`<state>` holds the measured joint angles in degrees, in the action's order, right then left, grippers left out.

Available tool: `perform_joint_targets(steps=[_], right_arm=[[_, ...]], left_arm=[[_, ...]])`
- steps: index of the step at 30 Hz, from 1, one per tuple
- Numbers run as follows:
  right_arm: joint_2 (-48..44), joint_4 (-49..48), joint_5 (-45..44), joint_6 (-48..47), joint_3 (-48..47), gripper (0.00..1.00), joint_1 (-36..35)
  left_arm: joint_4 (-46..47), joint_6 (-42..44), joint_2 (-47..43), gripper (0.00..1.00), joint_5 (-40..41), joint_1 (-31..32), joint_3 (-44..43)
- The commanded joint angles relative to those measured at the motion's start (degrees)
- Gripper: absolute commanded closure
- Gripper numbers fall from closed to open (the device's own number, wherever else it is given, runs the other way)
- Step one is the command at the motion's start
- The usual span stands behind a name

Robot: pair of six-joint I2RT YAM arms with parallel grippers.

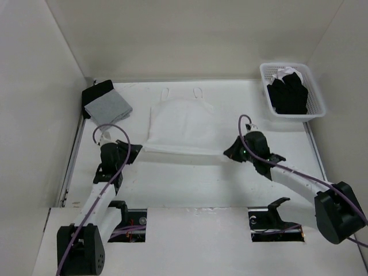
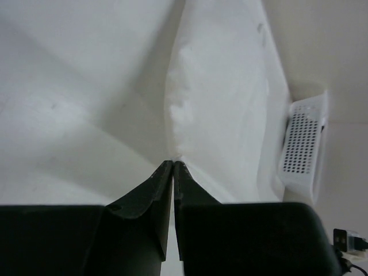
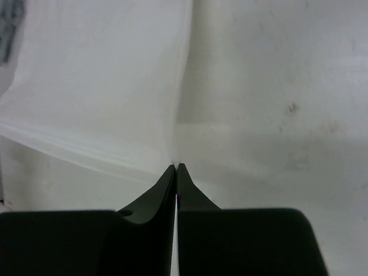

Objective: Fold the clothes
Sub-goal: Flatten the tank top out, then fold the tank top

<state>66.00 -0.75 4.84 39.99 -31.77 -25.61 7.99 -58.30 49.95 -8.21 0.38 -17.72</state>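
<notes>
The clothes (image 1: 181,123), a plain white garment of thin fabric, lie spread on the table's middle with two thin loops at the far end. The near hem is lifted and stretched tight between both grippers. My left gripper (image 1: 137,148) is shut on the hem's left corner; in the left wrist view its tips (image 2: 173,163) pinch the white fabric (image 2: 221,98). My right gripper (image 1: 227,154) is shut on the right corner; in the right wrist view the closed tips (image 3: 176,166) hold the cloth (image 3: 98,86), which hangs off to the left.
A white perforated basket (image 1: 318,106) with black garments (image 1: 287,92) stands at the back right, also seen as the basket (image 2: 302,146) in the left wrist view. A grey square cloth (image 1: 107,107) lies on a black item (image 1: 96,91) at the back left. White walls enclose the table.
</notes>
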Motion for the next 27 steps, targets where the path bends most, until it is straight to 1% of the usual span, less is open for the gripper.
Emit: perform_joint_targets(steps=[1, 4, 6, 8, 11, 12, 14, 16, 19, 22, 25, 27], right_arm=[[-3.3, -12.5, -0.3, 4.8, 7.0, 0.97, -1.4], [-8.2, -11.8, -1.5, 7.3, 12.8, 0.97, -4.6], [-14.0, -8.2, -3.3, 9.4, 15.5, 0.97, -8.5], [-21.2, -2.1, -6.1, 11.9, 17.1, 0.97, -13.3], [-30.9, 8.3, -11.0, 14.9, 16.6, 0.96, -19.9], [-32.9, 11.4, -12.3, 15.6, 15.4, 0.96, -21.0], [-33.9, 14.8, -13.4, 15.3, 12.4, 0.96, -22.1], [-31.6, 14.4, -13.1, 13.0, 9.5, 0.96, -20.9], [-23.3, 10.3, -11.1, 7.9, 4.3, 0.96, -16.4], [-14.6, 4.5, -7.4, 4.0, -1.3, 0.96, -10.8], [-5.9, 0.6, -4.8, 1.7, -9.2, 0.96, -5.0], [1.1, -2.0, -2.9, 0.4, -15.2, 0.96, -2.4]], left_arm=[[2.8, 2.3, -5.5, 0.96, -4.6, -1.1, 6.5], [-1.0, 2.3, -10.0, 0.96, -8.8, -0.2, 11.1], [-6.4, 1.3, -16.3, 0.96, -11.1, 0.9, 13.6], [-14.1, -1.1, -24.7, 0.96, -11.8, 2.6, 14.4], [-26.3, -4.0, -37.3, 0.96, -9.4, 6.0, 12.5], [-29.4, -4.3, -40.1, 0.96, -7.6, 7.1, 11.3], [-31.9, -4.7, -41.3, 0.96, -3.7, 9.8, 8.6], [-30.8, -3.8, -39.8, 0.96, 1.0, 11.6, 5.5], [-24.7, -1.3, -32.3, 0.96, 7.6, 12.1, 1.1], [-13.4, -0.4, -20.6, 0.96, 10.3, 10.7, -2.9], [-1.6, -0.9, -6.4, 0.96, 11.7, 8.7, -8.0], [5.8, -1.3, 3.6, 0.96, 13.4, 8.2, -12.6]])
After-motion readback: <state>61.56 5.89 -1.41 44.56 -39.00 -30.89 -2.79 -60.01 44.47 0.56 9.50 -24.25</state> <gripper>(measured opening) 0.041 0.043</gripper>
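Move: Both hands already grip the tank top's hem corners, pulled taut between them. The tank top's middle lies about 14 cm ahead and 16 cm right of the left hand, and about 15 cm ahead and 16 cm left of the right, some 6 cm below both. The grey folded cloth is roughly 22 cm ahead and 15 cm left of the left hand; the basket is about 29 cm ahead and 29 cm right of the right hand. Still gripping the hem, both hands dip and pull back about 10 cm, then swing forward again, rising about 10 cm. ##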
